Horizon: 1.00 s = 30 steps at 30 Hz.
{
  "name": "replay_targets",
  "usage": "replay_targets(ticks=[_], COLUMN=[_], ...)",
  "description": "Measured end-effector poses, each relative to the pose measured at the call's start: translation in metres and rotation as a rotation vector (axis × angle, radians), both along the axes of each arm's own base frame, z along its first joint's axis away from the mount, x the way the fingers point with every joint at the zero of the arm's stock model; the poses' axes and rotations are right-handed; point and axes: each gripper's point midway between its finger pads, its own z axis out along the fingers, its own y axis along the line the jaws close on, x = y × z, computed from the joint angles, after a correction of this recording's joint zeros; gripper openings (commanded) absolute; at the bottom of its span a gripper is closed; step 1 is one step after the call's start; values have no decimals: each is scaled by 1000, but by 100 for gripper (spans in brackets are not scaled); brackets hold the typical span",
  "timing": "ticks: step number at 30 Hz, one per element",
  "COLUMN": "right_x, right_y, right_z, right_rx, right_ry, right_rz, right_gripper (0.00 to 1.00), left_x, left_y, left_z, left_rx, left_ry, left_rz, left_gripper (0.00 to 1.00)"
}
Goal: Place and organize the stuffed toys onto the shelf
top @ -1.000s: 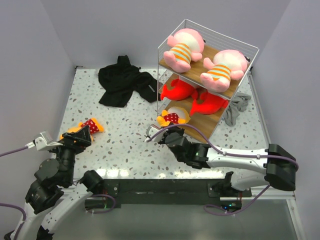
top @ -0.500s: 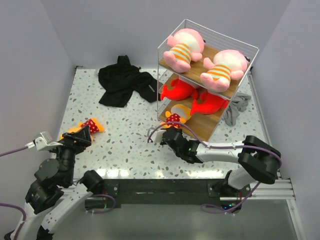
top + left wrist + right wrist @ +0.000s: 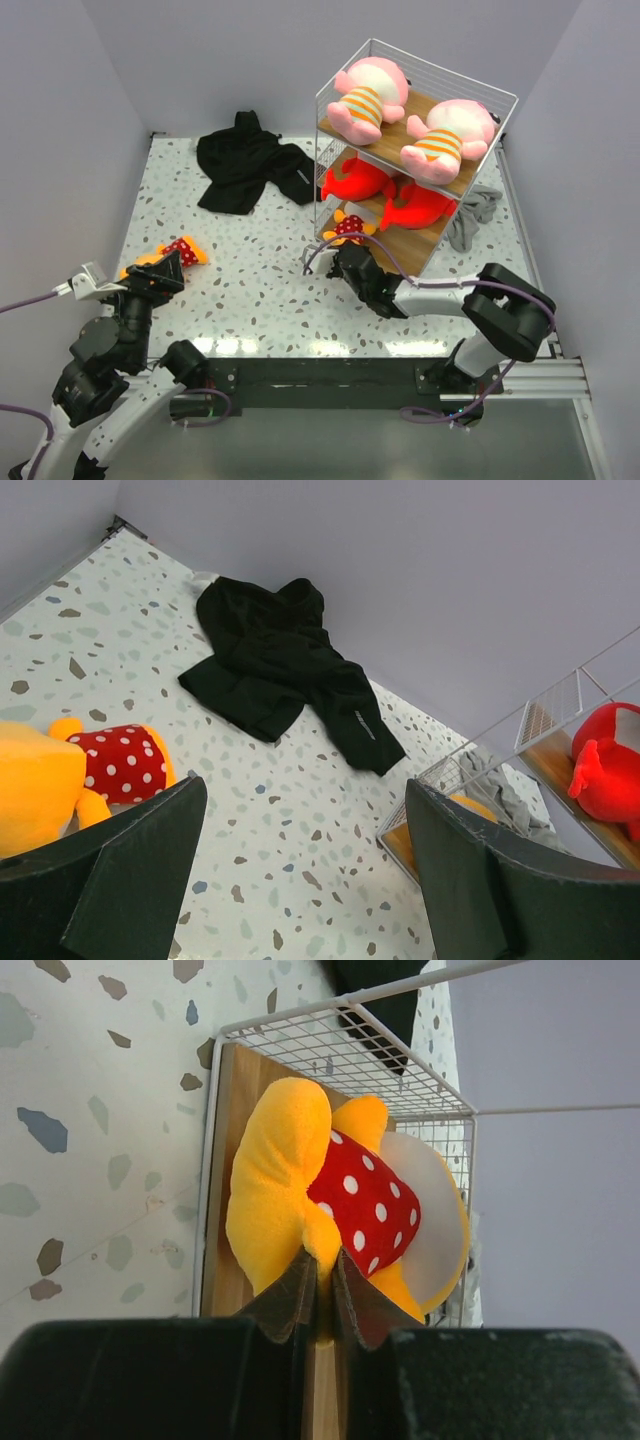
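The shelf (image 3: 395, 152) stands at the back right. Two pink toys (image 3: 368, 95) (image 3: 450, 135) lie on its top board and two red ones (image 3: 352, 180) (image 3: 418, 205) on the middle board. My right gripper (image 3: 348, 256) is shut on an orange-yellow toy (image 3: 347, 226) at the front of the bottom board. In the right wrist view the jaws (image 3: 322, 1265) pinch the toy's (image 3: 280, 1180) plush, which lies on the board (image 3: 225, 1080). Another orange-yellow toy (image 3: 182, 250) lies on the floor at the left. My left gripper (image 3: 165, 265) hovers open high above the floor, with nothing between its fingers (image 3: 300, 800).
A black garment (image 3: 245, 165) is crumpled on the floor at the back, left of the shelf. A grey cloth (image 3: 472, 215) lies behind the shelf's right side. Walls close in the speckled floor on three sides.
My right arm has reached forward and down to the shelf's bottom board, where the orange-yellow toy lies. The left arm has not moved.
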Motion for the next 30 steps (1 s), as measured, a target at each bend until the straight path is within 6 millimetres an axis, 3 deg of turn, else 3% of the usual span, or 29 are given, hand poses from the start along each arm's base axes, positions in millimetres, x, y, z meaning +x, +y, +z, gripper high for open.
replay_targets(ticks=[5,14,20,24,30], right_x=[5,20,23,23,11], right_y=[2,0,1,3,6], right_z=[-15,-14,-18,-16,5], right_rx=[-38,-18,-26,-12,65], right_ry=[5,-35,-43,-39,16], right_rz=[16,-5,-7,-7,20], right_gripper=[4,11,30,49,62], left_x=[0,0,0,0,6], left_y=[0,0,0,0,-5], left_z=[0,0,0,-1,-4], left_rx=[1,1,1,1,17], left_ry=[1,1,1,1,27], left_rz=[-1,-2,-2,-2,5], left_gripper=[86,85,86,86,86])
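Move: The yellow toy with the spotted red body, pinched by one foot in the right fingers, has its middle about 6 cm ahead of that hand, 3 cm left and 1 cm lower, at the left end of the bottom shelf. The shelf's wire side stands 10 cm ahead and 8 cm left; one red toy sits roughly 18 cm straight above the yellow toy, the other 12 cm right, 1 cm ahead and 17 cm above the hand. From the left hand, the yellow toy lies some 22 cm ahead, 31 cm right, 20 cm lower. The yellow toy, still held by its foot, is eased about 2 cm forward into the bottom shelf and 2 cm down by the right hand. There the fingers open from nearly shut to over half wide and let go of it, and the hand begins to back out, rising some 2.5 cm and drawing back about 1 cm with a slight roll. ##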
